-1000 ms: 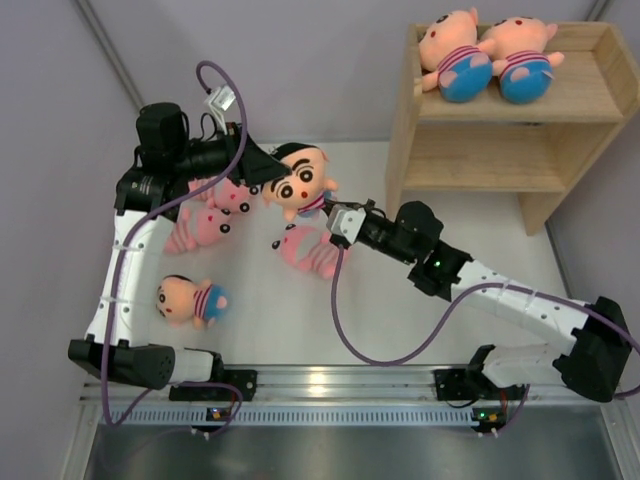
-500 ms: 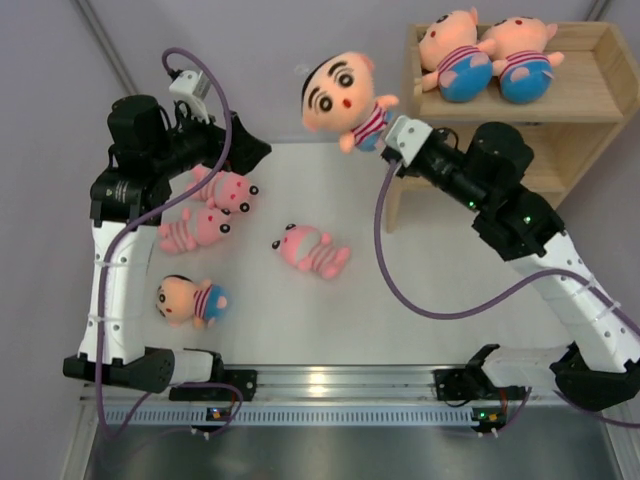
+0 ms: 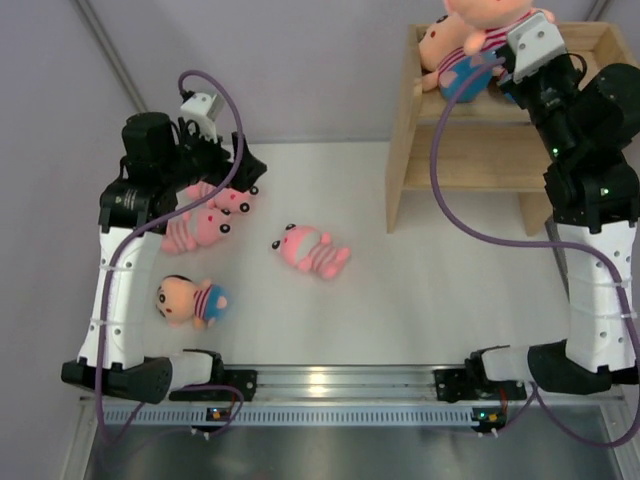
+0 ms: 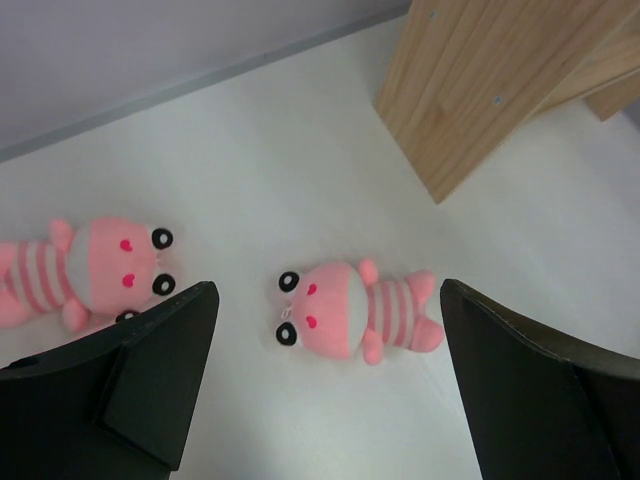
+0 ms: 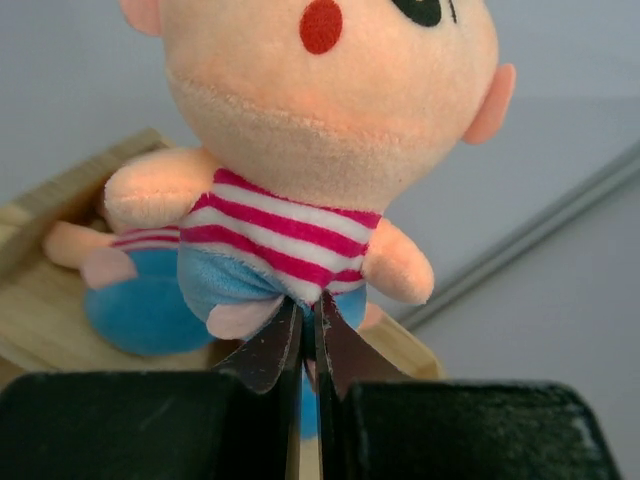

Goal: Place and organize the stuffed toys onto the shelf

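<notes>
My right gripper [image 3: 492,52] is shut on the blue bottom of a peach-faced stuffed toy [image 3: 487,14] in a pink-striped shirt [image 5: 290,235] and holds it upright above the top of the wooden shelf [image 3: 500,125]. Another peach-faced toy [image 3: 446,58] lies on the shelf top beneath it [image 5: 135,300]. My left gripper [image 3: 245,178] hangs open and empty over the table's left side. Below it lies a pink striped toy [image 4: 350,318], with a second pink one [image 4: 95,268] to its left. A third pink toy [image 3: 228,198] and a peach-faced one [image 3: 190,300] also lie on the table.
The shelf's side panel [image 4: 480,90] stands at the table's far right, close to the middle pink toy [image 3: 310,250]. A purple-grey wall [image 3: 320,70] runs behind the table. The arm bases sit on a metal rail [image 3: 330,385] at the near edge.
My left gripper opened, let go of the peach-faced toy and drew back to the left. My right arm swung that toy up from above the table to above the shelf top.
</notes>
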`<state>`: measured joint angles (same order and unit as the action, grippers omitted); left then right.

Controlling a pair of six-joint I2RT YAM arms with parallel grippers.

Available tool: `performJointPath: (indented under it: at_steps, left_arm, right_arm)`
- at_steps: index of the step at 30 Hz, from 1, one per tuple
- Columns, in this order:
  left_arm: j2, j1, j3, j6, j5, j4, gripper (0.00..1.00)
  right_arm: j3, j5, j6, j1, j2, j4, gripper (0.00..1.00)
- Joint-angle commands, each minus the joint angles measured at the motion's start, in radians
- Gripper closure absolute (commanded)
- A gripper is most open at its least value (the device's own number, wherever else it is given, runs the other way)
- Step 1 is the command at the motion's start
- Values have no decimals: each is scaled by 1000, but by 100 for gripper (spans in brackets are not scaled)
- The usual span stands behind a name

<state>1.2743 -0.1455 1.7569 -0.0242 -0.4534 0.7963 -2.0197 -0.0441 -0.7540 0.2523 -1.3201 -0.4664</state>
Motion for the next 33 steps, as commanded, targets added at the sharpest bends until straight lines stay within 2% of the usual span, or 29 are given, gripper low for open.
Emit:
performJointPath:
  at_steps: [1, 7, 12, 17, 23, 27, 33]
  left_arm:
    - [-1, 1, -101, 88, 79, 3, 2]
    - [2, 1, -206, 155, 122, 3, 3]
    - [-1, 1, -226, 168, 111, 3, 3]
    - [-4, 1, -243, 167, 99, 4, 3]
    - [7, 1, -255, 168, 94, 3, 4]
    - [16, 1, -255, 161, 84, 3, 4]
    - [20, 1, -255, 165, 85, 3, 4]
  right_arm:
    - [-36, 20, 31, -134, 1, 23, 100]
    - [1, 88, 7, -312, -7, 80, 100]
    - [50, 7, 54, -409, -4, 109, 100]
    - [44, 38, 93, -433, -51, 115, 100]
    - [7, 50, 232, -519, -82, 103, 100]
    - [-20, -6, 254, -521, -113, 63, 100]
    - [-73, -7, 307, -521, -165, -15, 100]
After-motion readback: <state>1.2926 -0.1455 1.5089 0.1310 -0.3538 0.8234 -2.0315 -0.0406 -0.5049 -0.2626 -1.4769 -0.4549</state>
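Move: The held boy doll is bound for the bare right end of the top shelf, about 20 cm right of the right hand, 11 cm ahead and 8 cm lower. The middle shelf doll is about 12 cm ahead and 5 cm right, the left shelf doll 12 cm ahead and 8 cm left, both some 7 cm lower. The lone pink toy lies roughly 3 cm ahead, 13 cm right and 36 cm below the left hand; the upper pink toy is 18 cm ahead and 14 cm left. The boy doll, still pinched by its lower body in the closed right fingers, is swept about 19 cm right past the two shelved dolls, then also eased forward and down some 6 cm towards the bare shelf end as the hand turns about 30 degrees clockwise. The left hand, fingers kept wide open, sinks about 11 cm, closer to the pink toys, tips farther down and stops. ##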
